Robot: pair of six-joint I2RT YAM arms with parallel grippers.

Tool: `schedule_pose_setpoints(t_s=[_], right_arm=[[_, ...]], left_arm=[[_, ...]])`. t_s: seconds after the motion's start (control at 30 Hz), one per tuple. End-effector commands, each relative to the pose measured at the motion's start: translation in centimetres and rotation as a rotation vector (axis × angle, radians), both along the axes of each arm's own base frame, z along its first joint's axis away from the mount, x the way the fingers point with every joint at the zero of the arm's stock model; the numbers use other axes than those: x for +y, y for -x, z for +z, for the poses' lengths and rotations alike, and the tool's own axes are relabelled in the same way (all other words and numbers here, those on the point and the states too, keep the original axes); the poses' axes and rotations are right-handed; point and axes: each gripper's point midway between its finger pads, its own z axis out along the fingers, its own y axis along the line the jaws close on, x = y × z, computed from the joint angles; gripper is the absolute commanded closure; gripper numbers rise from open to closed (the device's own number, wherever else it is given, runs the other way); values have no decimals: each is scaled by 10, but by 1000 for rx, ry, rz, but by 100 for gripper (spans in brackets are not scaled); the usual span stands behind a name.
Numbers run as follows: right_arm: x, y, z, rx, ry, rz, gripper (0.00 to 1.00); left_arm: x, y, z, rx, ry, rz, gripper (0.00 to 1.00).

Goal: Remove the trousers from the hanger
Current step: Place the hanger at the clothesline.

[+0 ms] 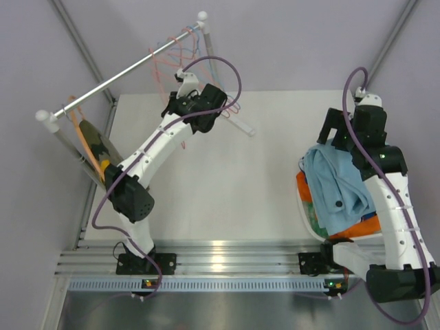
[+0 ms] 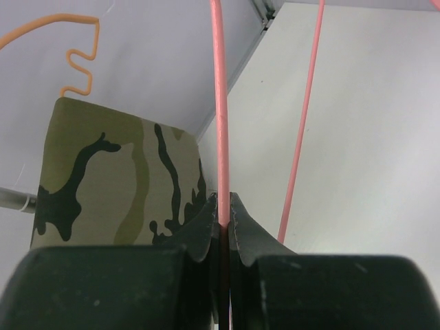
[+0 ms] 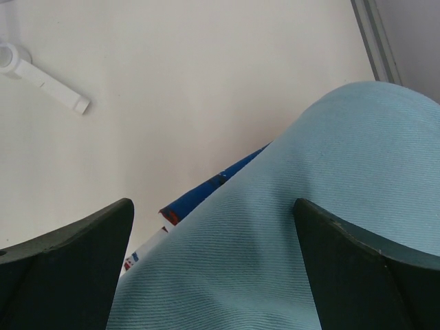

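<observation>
The camouflage trousers (image 1: 94, 144) (image 2: 117, 185) hang on an orange hanger (image 2: 75, 62) at the low left end of the rack's rod (image 1: 124, 69). My left gripper (image 1: 173, 108) (image 2: 223, 203) is shut on the thin wire of a pink hanger (image 2: 221, 124), which carries no cloth in view. At the right, light blue trousers (image 1: 337, 185) (image 3: 309, 240) top a pile, with orange trousers (image 1: 304, 184) and a blue-and-white patterned pair (image 3: 206, 192) below them. My right gripper (image 1: 342, 135) (image 3: 212, 206) stands open just above the light blue cloth, holding nothing.
The pile lies in a white bin (image 1: 302, 210) at the table's right edge. Several bare wire hangers (image 1: 175, 48) cluster at the rod's high end. The rack's white foot (image 1: 240, 125) (image 3: 41, 75) reaches onto the table (image 1: 240, 185).
</observation>
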Motion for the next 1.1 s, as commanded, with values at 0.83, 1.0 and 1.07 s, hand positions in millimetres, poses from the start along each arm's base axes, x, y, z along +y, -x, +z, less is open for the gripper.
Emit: schedule_pose_setpoints(t_s=[0.83, 1.0, 1.07], right_arm=[[3, 0, 42, -154, -29, 48, 0], [6, 7, 49, -179, -45, 55, 0], [6, 11, 48, -175, -49, 56, 0]], left_arm=[[-35, -9, 51, -66, 253, -215, 47], [-46, 12, 72, -93, 332, -326, 32], [-43, 25, 85, -112, 367, -362, 29]])
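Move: The left hand holds a pink hanger whose hook is at the clothesline rod, about 13 cm ahead, 3 cm left and 11 cm above the hand. Hooks of the already hung hangers sit on the rod some 19 cm ahead, 5 cm right and 11 cm up. The camouflage trousers hang about 8 cm back, 21 cm left and 8 cm below the hand. From the right hand the rod spot is roughly 22 cm ahead, 56 cm left and 12 cm up. Still pinching the pink hanger, the left hand carries it about 5 cm forward and right along the rod, towards the hung hangers. There its fingers open wide and let go of the hanger while the wrist turns some 15 degrees clockwise and its left side dips; the empty hand then draws back and rises about 5 cm. ##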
